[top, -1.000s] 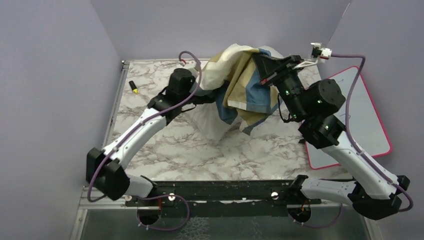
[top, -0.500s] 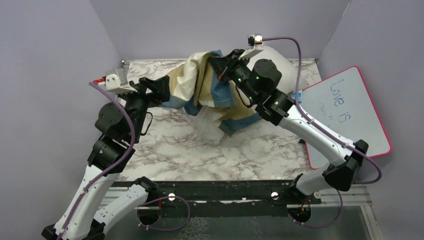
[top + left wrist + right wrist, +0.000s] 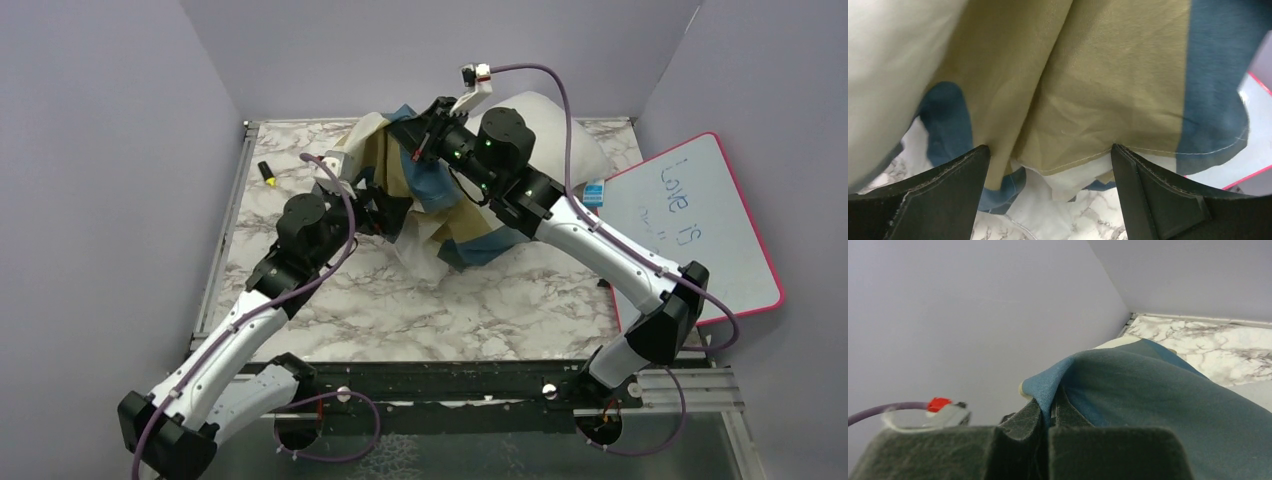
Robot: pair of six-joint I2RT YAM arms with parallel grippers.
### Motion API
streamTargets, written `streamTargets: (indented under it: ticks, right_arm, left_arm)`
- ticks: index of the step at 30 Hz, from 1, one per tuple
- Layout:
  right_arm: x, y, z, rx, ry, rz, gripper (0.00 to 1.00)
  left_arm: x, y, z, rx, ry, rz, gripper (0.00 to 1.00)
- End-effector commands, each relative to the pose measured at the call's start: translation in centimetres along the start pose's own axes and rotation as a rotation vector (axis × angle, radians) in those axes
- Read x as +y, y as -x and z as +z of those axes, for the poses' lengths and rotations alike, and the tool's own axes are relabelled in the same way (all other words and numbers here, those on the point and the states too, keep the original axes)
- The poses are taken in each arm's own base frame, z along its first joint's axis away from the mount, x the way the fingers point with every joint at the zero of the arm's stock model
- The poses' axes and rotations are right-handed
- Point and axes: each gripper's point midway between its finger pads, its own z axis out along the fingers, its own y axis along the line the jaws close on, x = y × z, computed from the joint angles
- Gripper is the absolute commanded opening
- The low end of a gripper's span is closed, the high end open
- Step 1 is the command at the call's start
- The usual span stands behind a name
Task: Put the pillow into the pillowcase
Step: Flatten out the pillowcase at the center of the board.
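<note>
The pillowcase [image 3: 440,190], in blue, tan and cream blocks, hangs bunched over the back middle of the table. My right gripper [image 3: 415,137] is shut on a blue fold at its top; in the right wrist view the fingers [image 3: 1033,417] pinch that pillowcase [image 3: 1148,390] fold. My left gripper [image 3: 390,212] stands wide open just left of the hanging cloth. In the left wrist view the tan pillowcase [image 3: 1088,75] hem hangs between the spread fingertips [image 3: 975,160], untouched. The off-white pillow [image 3: 590,150] lies behind and under the case, largely covered, with white fabric [image 3: 1043,200] showing below the hem.
A pink-rimmed whiteboard [image 3: 700,230] with writing leans at the table's right edge, with a small blue object [image 3: 595,192] beside it. A yellow marker [image 3: 268,172] lies at the back left. Purple walls enclose the marble table [image 3: 480,310] on three sides.
My left arm swung in from the left toward the hanging pillowcase and its jaws spread wider. My right arm carried the gripped pillowcase further left.
</note>
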Motion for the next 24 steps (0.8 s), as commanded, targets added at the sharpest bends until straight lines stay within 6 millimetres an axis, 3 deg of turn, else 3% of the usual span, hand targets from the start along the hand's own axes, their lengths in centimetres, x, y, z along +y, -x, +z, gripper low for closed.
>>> streamTargets:
  ticks: [1, 3, 4, 6, 8, 9, 13, 16, 20, 24]
  right_arm:
    - [2.5, -0.4, -0.1, 0.025, 0.118, 0.061, 0.01]
    - [2.4, -0.9, -0.2, 0.039, 0.118, 0.069, 0.01]
    - [2.3, -1.0, -0.2, 0.042, 0.115, 0.068, 0.01]
    - [1.9, -1.3, -0.2, 0.047, 0.101, 0.058, 0.01]
    - [1.6, -1.1, -0.4, 0.048, 0.078, 0.034, 0.02]
    - [1.5, -0.9, -0.6, 0.047, 0.07, 0.018, 0.07]
    - [0.0, -0.7, -2.4, 0.058, 0.008, -0.081, 0.46]
    - [-1.8, -1.8, -5.1, 0.113, -0.064, -0.15, 0.64]
    - [-3.9, -5.0, -9.5, 0.206, -0.084, -0.195, 0.82]
    - [-4.3, -7.1, -12.2, 0.226, 0.023, -0.34, 0.85]
  left_arm:
    - [-2.2, 1.3, 2.1, -0.063, -0.125, 0.005, 0.94]
    - [-2.7, 1.4, 2.9, -0.073, -0.154, 0.005, 0.87]
    - [-3.0, 1.5, 3.3, -0.075, -0.169, 0.004, 0.76]
    - [-3.3, 1.7, 3.8, -0.062, -0.176, 0.004, 0.36]
    - [-2.7, 2.1, 3.8, -0.054, -0.132, 0.008, 0.06]
    - [-2.1, 2.6, 3.6, -0.063, -0.086, 0.007, 0.0]
    - [1.9, 7.2, 1.3, -0.194, 0.187, 0.03, 0.0]
    - [3.4, 12.1, -1.8, -0.304, 0.342, 0.095, 0.0]
    - [4.3, 18.3, -5.3, -0.364, 0.519, 0.218, 0.0]
    - [3.7, 21.5, -7.3, -0.433, 0.547, 0.232, 0.0]
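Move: The pillowcase hangs bunched from my shut right fingers. The khaki fold I want is about 4 cm ahead of my open left hand, 4 cm to its right and 2 cm below it; from my right hand that fold is some 2 cm back and 14 cm down. The pillow lies roughly 20 cm ahead of my left hand, 23 cm right and 25 cm lower, and the black marker about 22 cm ahead, 26 cm left and 32 cm lower. I ease my left hand some 4 cm forward and right, slightly down, into the hanging cloth and pinch the fold shut. Then my right fingers open and let go, and that hand backs off right, down and back by about 12 cm, while my left swings the cloth up nearly 20 cm and leftward, turning about 30 degrees counter-clockwise and tipping upward. ##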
